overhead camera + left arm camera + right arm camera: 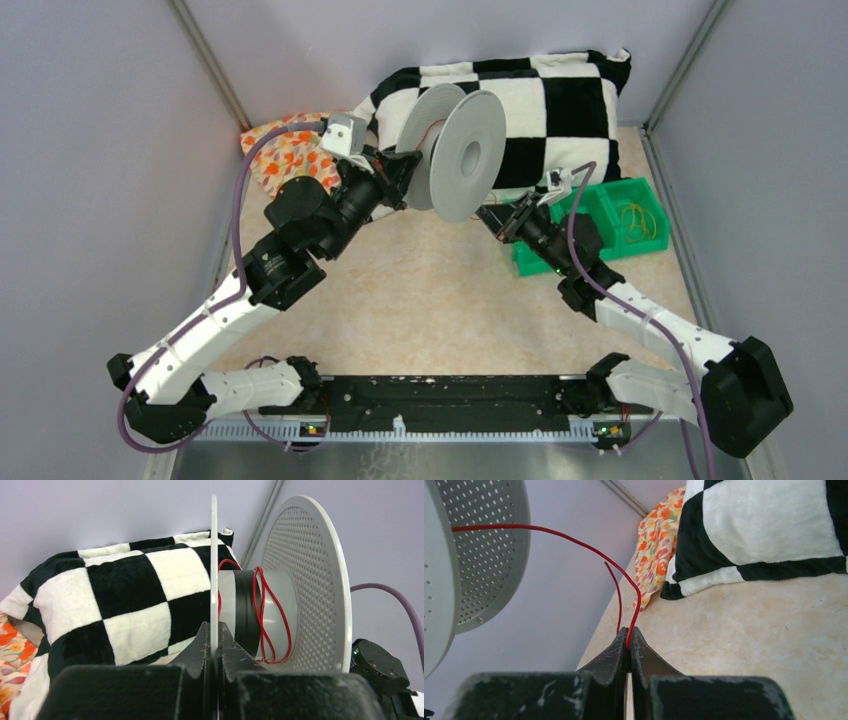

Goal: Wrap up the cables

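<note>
A grey spool [466,150] hangs in the air in front of the pillow, its axis lying level. My left gripper [214,628] is shut on the thin edge of the spool's near flange [214,555]. A red cable [264,615] loops loosely round the hub [280,605], next to a black band. My right gripper [628,633] is shut on a red cable [574,541] that arcs up to the spool's perforated flange [489,555]; a short end of it sticks up beside the fingertips. In the top view the right gripper [497,222] sits just below and right of the spool.
A black-and-white checkered pillow [545,100] lies at the back, an orange floral cloth [285,155] to its left. A green bin [622,190] holding yellow cables [640,218] stands behind the right arm. Grey walls close in both sides.
</note>
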Action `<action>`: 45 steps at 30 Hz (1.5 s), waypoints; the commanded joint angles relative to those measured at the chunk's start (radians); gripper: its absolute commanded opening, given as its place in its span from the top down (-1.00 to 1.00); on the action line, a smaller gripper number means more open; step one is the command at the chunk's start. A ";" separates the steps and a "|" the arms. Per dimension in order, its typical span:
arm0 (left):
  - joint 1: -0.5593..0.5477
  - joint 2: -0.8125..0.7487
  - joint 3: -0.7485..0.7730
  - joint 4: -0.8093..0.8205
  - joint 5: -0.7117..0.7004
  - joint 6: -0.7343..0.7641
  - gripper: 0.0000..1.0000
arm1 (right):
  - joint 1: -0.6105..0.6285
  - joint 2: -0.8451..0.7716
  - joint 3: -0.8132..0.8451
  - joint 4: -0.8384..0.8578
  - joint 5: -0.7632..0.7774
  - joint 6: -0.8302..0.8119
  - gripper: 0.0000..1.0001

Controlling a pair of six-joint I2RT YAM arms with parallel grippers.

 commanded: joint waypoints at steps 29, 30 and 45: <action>0.000 0.034 -0.258 -0.097 0.051 0.043 1.00 | 0.292 0.037 0.469 -0.617 -0.255 -0.333 1.00; 0.000 0.026 -0.261 -0.104 0.072 0.049 1.00 | 0.269 0.036 0.471 -0.618 -0.270 -0.330 1.00; 0.000 -0.052 -0.181 -0.242 0.460 0.210 1.00 | 0.079 0.062 0.622 -0.934 -0.408 -0.577 1.00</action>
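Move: The spool, still pinched by its left flange in the left hand, has its drum's middle about 3 cm ahead of that hand, 7 cm to its right and 1 cm above. From the right hand, already shut on the red cable, the spool sits roughly 18 cm up, 6 cm left and 1 cm ahead. The green tray lies 10 cm ahead of the right hand, 24 cm right and 24 cm below; the checkered pillow is 30 cm ahead, 3 cm right and 20 cm below. The spool is carried down some 20 cm by the left hand, swinging forward first and then back towards the base, rolling left side up and finally turning clockwise. The red cable, kept pinched, is swept by the right hand back about 12 cm and left past the spool's near side, then up, then forward and right over the drum, that hand turning counter-clockwise. ##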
